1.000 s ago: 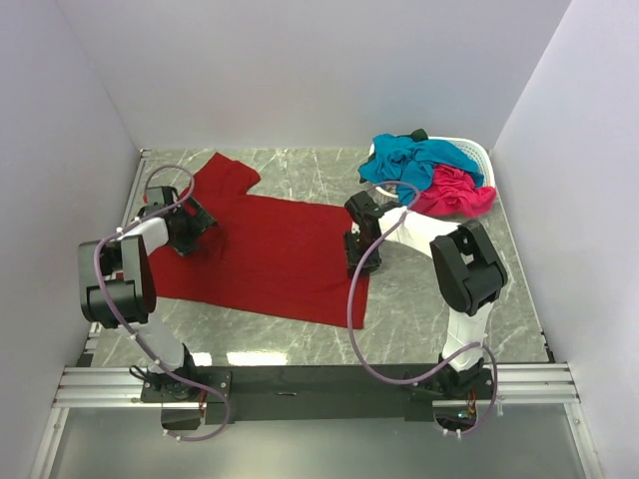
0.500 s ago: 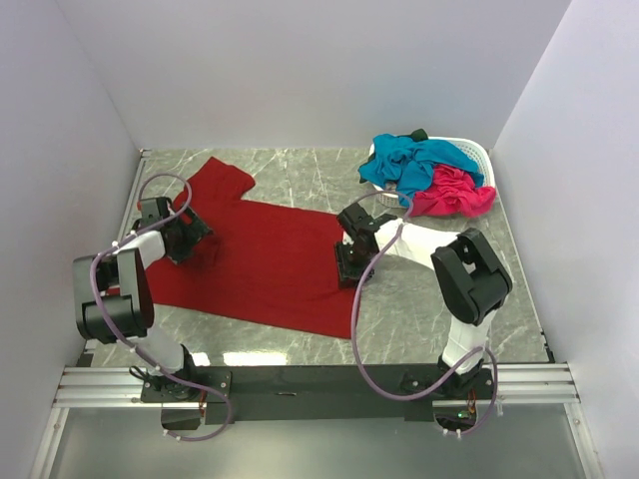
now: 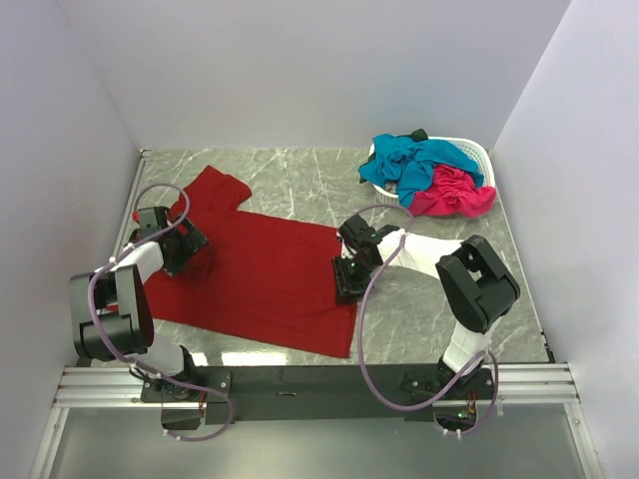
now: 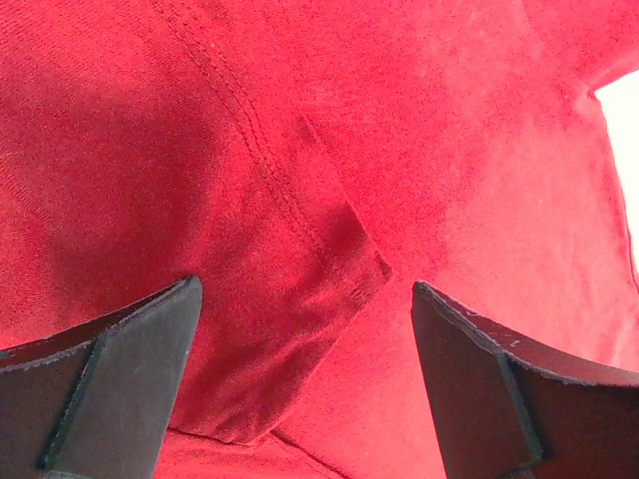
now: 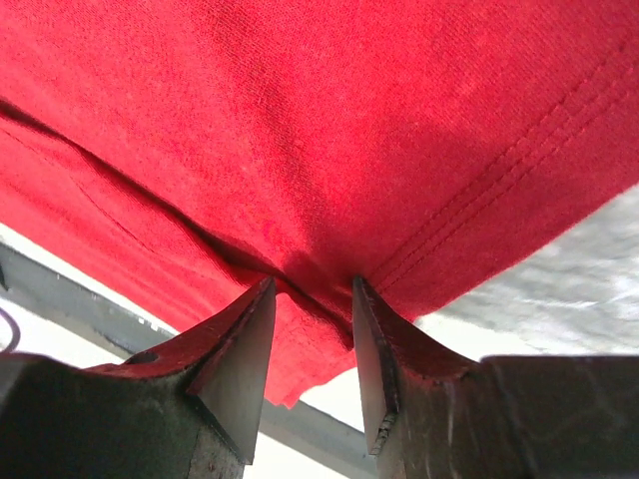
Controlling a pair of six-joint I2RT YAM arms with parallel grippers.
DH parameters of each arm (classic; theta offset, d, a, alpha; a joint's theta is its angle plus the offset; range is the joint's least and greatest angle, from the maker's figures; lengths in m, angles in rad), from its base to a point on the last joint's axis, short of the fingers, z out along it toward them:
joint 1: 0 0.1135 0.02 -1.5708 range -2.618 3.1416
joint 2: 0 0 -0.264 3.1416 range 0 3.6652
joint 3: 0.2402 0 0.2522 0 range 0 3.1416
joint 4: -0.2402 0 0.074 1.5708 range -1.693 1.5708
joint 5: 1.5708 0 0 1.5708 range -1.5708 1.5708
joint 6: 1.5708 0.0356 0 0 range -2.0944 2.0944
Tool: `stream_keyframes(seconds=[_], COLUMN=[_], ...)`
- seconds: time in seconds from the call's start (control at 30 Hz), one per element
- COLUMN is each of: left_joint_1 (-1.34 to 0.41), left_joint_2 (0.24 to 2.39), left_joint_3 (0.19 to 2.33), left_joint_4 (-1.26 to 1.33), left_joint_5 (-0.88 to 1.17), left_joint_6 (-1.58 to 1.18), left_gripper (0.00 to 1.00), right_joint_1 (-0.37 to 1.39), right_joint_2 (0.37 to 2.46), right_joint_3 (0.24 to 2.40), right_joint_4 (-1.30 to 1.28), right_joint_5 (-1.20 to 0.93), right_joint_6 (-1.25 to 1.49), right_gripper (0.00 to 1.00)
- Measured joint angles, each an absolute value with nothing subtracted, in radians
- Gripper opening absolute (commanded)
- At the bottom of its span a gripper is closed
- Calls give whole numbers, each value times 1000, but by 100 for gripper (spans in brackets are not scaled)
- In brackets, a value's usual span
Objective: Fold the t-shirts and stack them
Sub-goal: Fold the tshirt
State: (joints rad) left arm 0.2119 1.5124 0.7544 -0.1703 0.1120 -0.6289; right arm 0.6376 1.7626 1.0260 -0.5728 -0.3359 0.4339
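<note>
A dark red t-shirt [image 3: 260, 279] lies spread on the marble table, one sleeve [image 3: 215, 185] pointing to the far left. My left gripper [image 3: 188, 246] hovers open just over its left shoulder area; in the left wrist view the wide-apart fingers [image 4: 120, 359] frame a stitched fold of red cloth [image 4: 334, 249]. My right gripper [image 3: 345, 282] is at the shirt's right hem. There the right wrist view shows red cloth [image 5: 300, 120] bunched between the part-open jaws of the right gripper [image 5: 313, 284]. The teal-blue t-shirt [image 3: 409, 160] and hot pink t-shirt [image 3: 454, 192] lie heaped in the basket.
The white latticed basket [image 3: 479, 153] stands at the back right corner. White walls close in the table on three sides. Bare marble [image 3: 429, 299] shows right of the red shirt, and a metal rail [image 3: 300, 377] runs along the near edge.
My right gripper has pulled the shirt's right hem nearer and slightly leftward, and the whole red shirt has slid nearer. The left gripper has shifted slightly left, staying open.
</note>
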Motion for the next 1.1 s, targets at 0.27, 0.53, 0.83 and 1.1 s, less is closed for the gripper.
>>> stream_keyframes(seconds=[0.27,0.53,0.83,1.1], left_joint_1=[213,215,91,-20], left_joint_2=[1460,1418,1440,1554], left_joint_3=[740,846,1154,1310], left_joint_4=[-266,-454,-513,-533], left_joint_5=[62,24,-47,-62], left_joint_6=[-623,-610,-618,-641], left_gripper=[95,94,94,93], right_joint_1=[653,659,594,375], right_joint_2=[1767,1775,1748,1735], right_joint_3=[1046,1197,1445,1499], right_joint_4=[-648,-842,-947,-924], right_joint_5=[-344,-248,-196,-216], right_joint_6=[416,360,313,291], right_gripper=[45,46,48,49])
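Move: The t-shirt's sleeve lies about 14 cm ahead of the left hand and 6 cm to its right, roughly at fingertip height. For the right hand, the shirt's far right corner is about 14 cm straight ahead, its near right corner some 16 cm back and 2 cm to the right, both on the table. The clothes basket stands about 25 cm ahead of the right hand and 20 cm to its right. Both hands drag the t-shirt back up to 4 cm, then lift off some 12 cm, going forward-right. ##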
